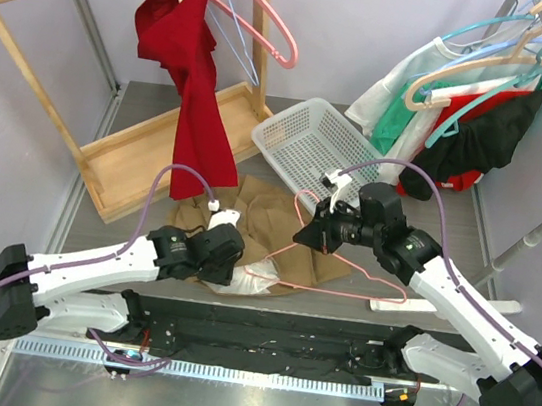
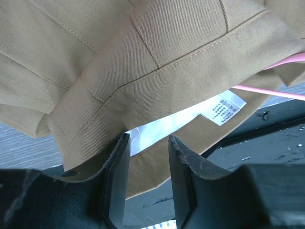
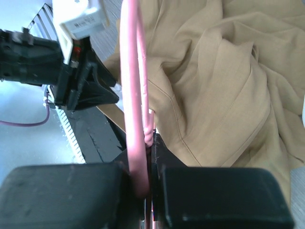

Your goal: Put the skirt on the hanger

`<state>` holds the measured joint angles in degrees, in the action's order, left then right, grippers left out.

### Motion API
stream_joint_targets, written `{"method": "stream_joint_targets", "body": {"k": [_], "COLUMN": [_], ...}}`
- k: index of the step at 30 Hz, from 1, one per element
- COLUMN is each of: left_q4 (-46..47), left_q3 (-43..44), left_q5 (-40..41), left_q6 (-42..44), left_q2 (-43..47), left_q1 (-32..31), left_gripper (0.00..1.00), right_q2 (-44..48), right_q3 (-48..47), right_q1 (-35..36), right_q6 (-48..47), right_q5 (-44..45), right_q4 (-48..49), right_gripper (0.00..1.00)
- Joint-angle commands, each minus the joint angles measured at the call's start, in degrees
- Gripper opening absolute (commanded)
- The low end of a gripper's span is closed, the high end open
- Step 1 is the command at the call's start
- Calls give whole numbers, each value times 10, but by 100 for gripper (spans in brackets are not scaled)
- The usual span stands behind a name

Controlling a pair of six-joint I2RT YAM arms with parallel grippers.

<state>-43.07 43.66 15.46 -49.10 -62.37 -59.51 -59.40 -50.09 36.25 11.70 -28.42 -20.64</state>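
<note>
The tan skirt lies crumpled on the table between the two arms. My right gripper is shut on the pink hanger, near its hook, and holds it over the skirt's right side. In the right wrist view the hanger rises straight up from the gripper with the skirt behind it. My left gripper is open at the skirt's waistband; the fabric edge and white lining sit just past its fingertips. A pink hanger bar pokes out under the skirt.
A white basket sits behind the skirt. A wooden rack at back left carries a red garment and pink hangers. Clothes on hangers crowd the right rail. A black mat runs along the near edge.
</note>
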Motion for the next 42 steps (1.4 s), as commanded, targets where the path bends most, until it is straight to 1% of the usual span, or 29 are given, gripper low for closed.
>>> {"method": "stream_joint_targets", "body": {"k": [1,5,12,19,25,28,31,32,34,37,42], "left_q4": [9,2,-7,12,25,27,21,21,10,-11,-35], "left_q3": [11,22,27,24,26,29,34,34,40,48,56], "left_q5": [12,37,79,64,69,74,80,85,89,102,115], "left_q6": [4,-1,-12,-16,-20,-22,-21,-22,-23,-25,-28], "left_q2": [-31,-62,-77,-94,-103,-105,-102,-101,-97,-88,-63], "left_q1": [-2,-3,-3,-3,-3,-3,-3,-3,-3,-3,-3], "left_gripper": [41,40,41,33,32,27,17,10,4,0,0], "right_q2": [-5,-9,-9,-15,-19,-16,-16,-16,-17,-13,-9], "right_q3": [-38,-40,-30,-25,-23,-21,-20,-20,-19,-19,-17], "right_q1": [-2,-3,-2,-3,-3,-3,-2,-3,-3,-3,-2], "right_q6": [-9,-9,2,4,6,7,9,10,10,10,11], "right_q5": [-5,-9,-16,-20,-22,-21,-20,-21,-20,-18,-18], "right_q4": [25,28,44,54,58,60,61,61,61,61,60], "right_gripper": [1,1,1,1,1,1,1,1,1,1,1]}}
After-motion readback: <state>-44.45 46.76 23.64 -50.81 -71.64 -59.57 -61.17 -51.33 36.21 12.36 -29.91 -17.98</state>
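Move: The near-left part of the brown skirt's waistband lies right under my left hand, about 2 cm ahead, 1 cm left and 3 cm down. Some 5 cm to that hand's right and 1 cm ahead, about 4 cm lower, is the white lining in the waist opening; the pink hanger's end reaches in roughly 6 cm right, 2 cm ahead and 3 cm down. From my right hand, that waistband is some 20 cm left, 8 cm back and 15 cm below. I sink my half-open left fingers about 3 cm onto the waistband's upper layer, easing slightly forward and tilting the wrist some 10 degrees, then shut them to pinch its edge. Still closed on it, I ease up and forward by about 1 cm. My right hand keeps its grip on the pink hanger and only drifts about a centimetre. ##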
